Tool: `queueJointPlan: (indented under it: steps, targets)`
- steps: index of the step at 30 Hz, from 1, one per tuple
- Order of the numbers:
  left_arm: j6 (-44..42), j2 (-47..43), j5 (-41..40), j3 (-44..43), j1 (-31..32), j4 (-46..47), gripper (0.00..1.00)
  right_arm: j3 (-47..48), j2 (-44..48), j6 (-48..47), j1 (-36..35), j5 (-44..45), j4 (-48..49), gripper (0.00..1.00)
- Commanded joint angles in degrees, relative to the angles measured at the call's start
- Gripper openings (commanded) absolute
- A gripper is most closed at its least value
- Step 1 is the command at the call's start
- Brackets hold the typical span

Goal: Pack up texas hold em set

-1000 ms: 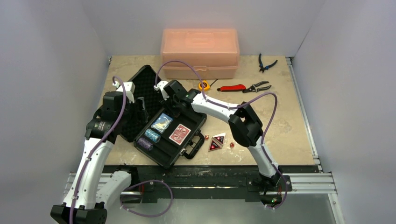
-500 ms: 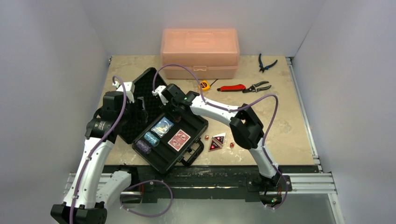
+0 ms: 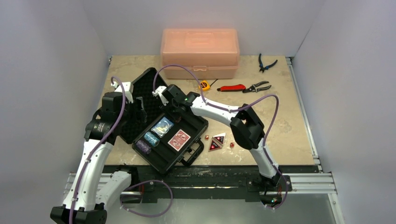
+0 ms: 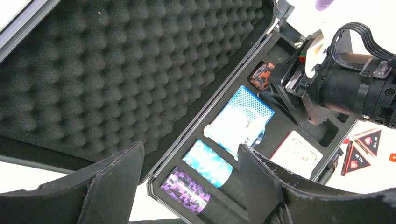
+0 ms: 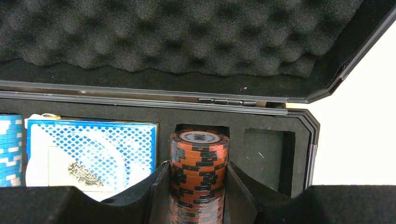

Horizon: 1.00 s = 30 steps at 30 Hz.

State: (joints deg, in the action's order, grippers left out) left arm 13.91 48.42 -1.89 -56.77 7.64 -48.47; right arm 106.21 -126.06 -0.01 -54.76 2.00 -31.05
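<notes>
The black case [image 3: 161, 161] lies open with its foam lid [image 3: 145, 93] tilted back to the left. Its tray holds a blue deck [image 3: 162, 125], a red deck [image 3: 179, 139], a blue chip stack [image 3: 151, 138] and a purple chip stack [image 3: 144, 147]. My right gripper [image 5: 196, 186] is shut on an orange and black chip stack [image 5: 198, 163], which sits in a slot at the tray's far end. My left gripper [image 4: 189, 158] hangs open over the foam lid, holding nothing. Two black-red triangles [image 3: 217, 141] and small red dice [image 3: 206, 136] lie on the table right of the case.
A translucent orange box [image 3: 200, 52] stands at the back. A yellow tape measure [image 3: 204, 85], a red-handled tool [image 3: 232, 87], pliers [image 3: 257, 86] and cutters [image 3: 266, 63] lie at the back right. An empty slot [image 5: 264, 158] sits beside the held stack.
The case has slid and turned a little to the left and nearer, along with my right gripper. My left gripper hardly moved.
</notes>
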Motion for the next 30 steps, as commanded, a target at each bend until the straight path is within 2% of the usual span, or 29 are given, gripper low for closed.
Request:
queueJointPlan:
  steps: [1,4,5,7,9,13,20,21,30]
  targets:
    - [-0.6,0.3,-1.5,-1.2,0.5,1.5,0.72,-2.3,3.2,0.4,-1.8,-3.0,0.2,0.4]
    - [-0.7,0.6,-1.3,-1.6,0.4,1.6,0.72,-1.1,2.3,0.4,-1.8,-2.3,-0.7,0.44]
    - [-0.8,0.6,-1.0,-1.7,0.3,1.8,0.72,-0.8,2.1,0.4,-1.8,-2.2,-0.9,0.52]
    - [-0.8,0.7,-0.7,-2.0,0.3,1.8,0.72,-1.1,2.2,0.4,-1.8,-2.1,-0.2,0.75]
    - [-0.8,0.8,-0.4,-2.1,0.2,1.9,0.73,-2.2,3.0,0.4,-1.8,-2.1,1.2,0.85]
    - [-0.8,1.2,1.3,-2.7,-0.4,2.1,0.72,-4.0,5.3,2.1,-1.8,-1.1,2.9,0.89]
    - [-0.5,1.5,1.6,-2.7,-1.0,2.1,0.71,-15.2,14.2,6.6,-1.8,-1.8,9.1,0.94]
    - [-0.5,1.4,1.6,-2.7,-1.0,2.1,0.71,-15.8,15.2,6.8,-1.8,-1.8,9.1,0.98]
    - [-0.5,1.2,2.9,-2.9,-2.0,1.8,0.7,-20.2,24.1,10.3,-2.1,-1.8,8.2,0.99]
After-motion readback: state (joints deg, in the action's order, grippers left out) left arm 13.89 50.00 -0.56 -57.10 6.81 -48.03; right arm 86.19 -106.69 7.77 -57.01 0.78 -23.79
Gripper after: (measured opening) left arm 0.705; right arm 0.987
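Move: The right hand has the orange chip stack between its fingers, centred about 1 cm below the hand point, already at the hinge end of its slot in the open case. The blue card deck lies some 4 cm back and 6 cm left, the red card deck about 9 cm back and 1 cm right, and the empty slot roughly 2 cm ahead and 7 cm right. From the left hand, the stack is about 8 cm ahead, 15 cm right and 15 cm below. The right fingers let go of the orange chip stack, opening from about half to fully wide while the hand edges 1 cm forward and a little right. It then draws away from the stack and the hinge side, about 6 cm back, 5 cm up and 2 cm farther right, its left side rolling up roughly 10 degrees. ##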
